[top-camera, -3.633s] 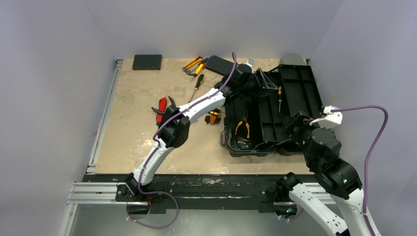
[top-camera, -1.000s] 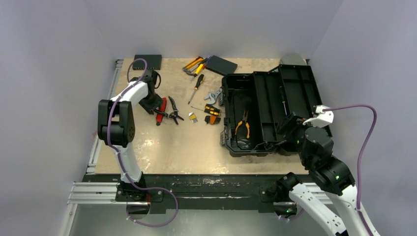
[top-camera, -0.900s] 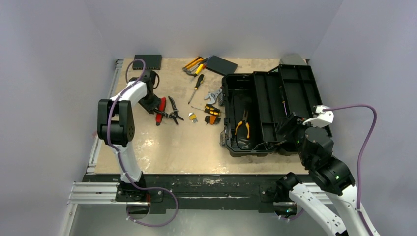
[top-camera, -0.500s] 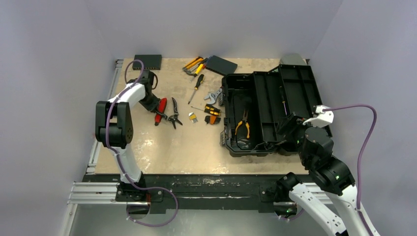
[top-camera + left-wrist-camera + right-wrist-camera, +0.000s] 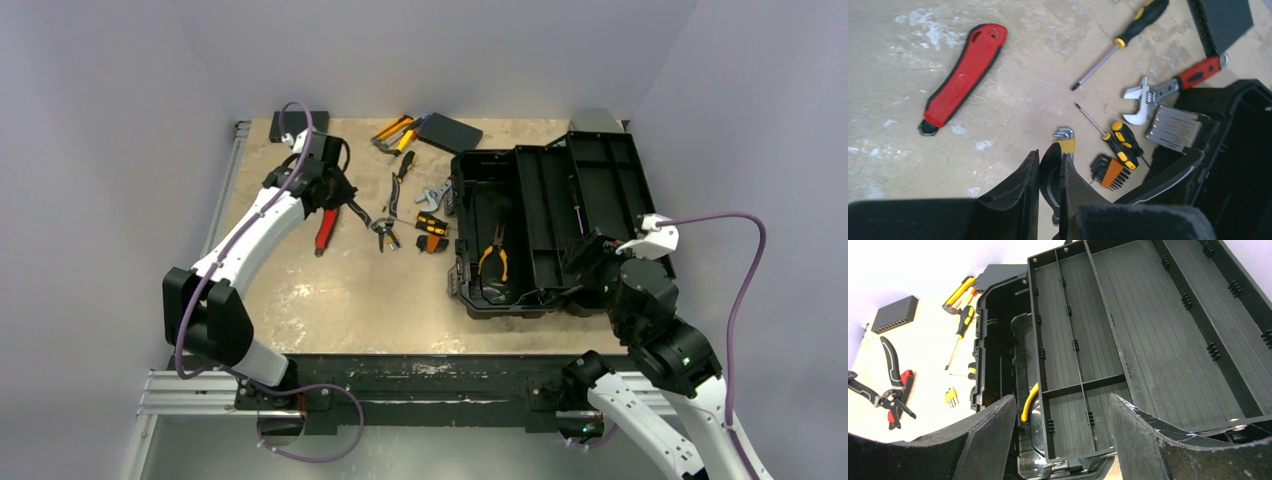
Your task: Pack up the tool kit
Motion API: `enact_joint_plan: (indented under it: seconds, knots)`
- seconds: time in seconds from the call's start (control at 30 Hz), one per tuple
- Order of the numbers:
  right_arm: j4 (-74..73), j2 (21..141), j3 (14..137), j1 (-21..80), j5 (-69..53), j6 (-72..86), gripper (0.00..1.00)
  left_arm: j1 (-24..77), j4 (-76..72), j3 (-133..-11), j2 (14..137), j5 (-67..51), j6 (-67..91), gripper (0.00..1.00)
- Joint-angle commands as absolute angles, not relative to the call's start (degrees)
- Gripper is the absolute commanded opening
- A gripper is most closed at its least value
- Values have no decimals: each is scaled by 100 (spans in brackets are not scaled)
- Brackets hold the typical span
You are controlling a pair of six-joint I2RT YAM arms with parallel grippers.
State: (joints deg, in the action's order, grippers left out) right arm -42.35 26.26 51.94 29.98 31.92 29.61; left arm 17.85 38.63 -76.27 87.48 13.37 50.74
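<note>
The tool kit's black toolbox (image 5: 560,215) lies open on the right of the table, with yellow-handled pliers (image 5: 492,258) inside. My left gripper (image 5: 1049,156) is shut on one black handle of a pair of black snips (image 5: 374,224), which hang above the table left of the toolbox (image 5: 1238,150). A red-handled knife (image 5: 965,75) lies on the table below and to the left. My right gripper (image 5: 1060,400) is open and empty just in front of the toolbox's lid tray (image 5: 1128,330).
A yellow-black screwdriver (image 5: 1130,32), a red-handled wrench (image 5: 1173,85), hex keys (image 5: 1064,141), an orange hex key set (image 5: 1110,171) and small screwdrivers (image 5: 1122,145) lie left of the toolbox. A flat black box (image 5: 298,125) and more tools (image 5: 395,132) sit at the far edge.
My left gripper closed on the black snips, lifted them off the table and carried them right, toward the toolbox. The red knife stayed put. The right arm has not moved.
</note>
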Motion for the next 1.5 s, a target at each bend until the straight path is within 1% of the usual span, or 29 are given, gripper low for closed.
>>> enact_joint_plan:
  seconds: [0.0, 0.2, 0.4, 0.6, 0.87, 0.93, 0.97, 1.0, 1.03, 1.23, 1.3, 1.4, 1.47]
  knots:
    - [-4034, 2669, 5179, 3005, 3199, 2988, 67, 2041, 3405, -7872, 8649, 712, 4870, 0]
    - [-3941, 2715, 5110, 3005, 3043, 2975, 67, 2692, 2846, -8233, 8869, 33, 5189, 0]
    - [-3808, 3000, 5016, 3004, 2475, 2692, 67, 3357, 2689, -9208, 9642, -466, 5291, 0]
    - [-3819, 3180, 5025, 3003, 2063, 2550, 67, 3711, 2749, -10017, 10350, -379, 5304, 0]
    - [-3743, 3090, 4992, 3003, 2088, 2507, 67, 3991, 3288, -11146, 11431, -21, 5380, 0]
    - [-3760, 3099, 4992, 3005, 2116, 2505, 67, 4081, 3421, -11308, 11574, 236, 5463, 1]
    - [-3762, 3103, 4992, 3005, 2126, 2498, 67, 4114, 3444, -11373, 11629, 245, 5466, 8]
    - [-3764, 3106, 4992, 3006, 2132, 2496, 67, 4133, 3480, -11409, 11660, 253, 5481, 21]
    - [-3770, 3105, 4992, 3000, 2147, 2488, 67, 4147, 3509, -11428, 11674, 252, 5492, 31]
    - [-3771, 3116, 4992, 3006, 2197, 2522, 67, 4152, 3667, -11435, 11541, 231, 5326, 70]
    - [-3771, 3128, 4992, 3006, 2190, 2524, 66, 4142, 3789, -11430, 11409, 327, 5147, 75]
    - [-3792, 3116, 5009, 3006, 2190, 2520, 66, 4059, 3961, -11215, 11078, 740, 4847, 76]
    - [-3808, 3094, 5002, 3000, 2199, 2509, 66, 3884, 3942, -10826, 10782, 895, 4820, 77]
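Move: Some 31 cm to the right of the left hand, about 5 cm nearer the base and 10 cm lower, is the middle of the toolbox's open bin, where the black-handled cutters it already holds are taken. Yellow pliers lie in the bin 32 cm right, 10 cm back and 14 cm down. The adjustable wrench is 18 cm right, 2 cm ahead and 15 cm down. From the right hand, the bin is about 12 cm ahead, 16 cm left and 19 cm below. Swinging right about 27 cm towards the bin, the left hand carries the cutters by one handle, rising some 6 cm on the way and turning clockwise about 30 degrees. It then sinks about 5 cm over the bin and opens wide, letting go of the cutters. Meanwhile the open, empty right hand shifts about 4 cm left above the trays, dipping slightly. ##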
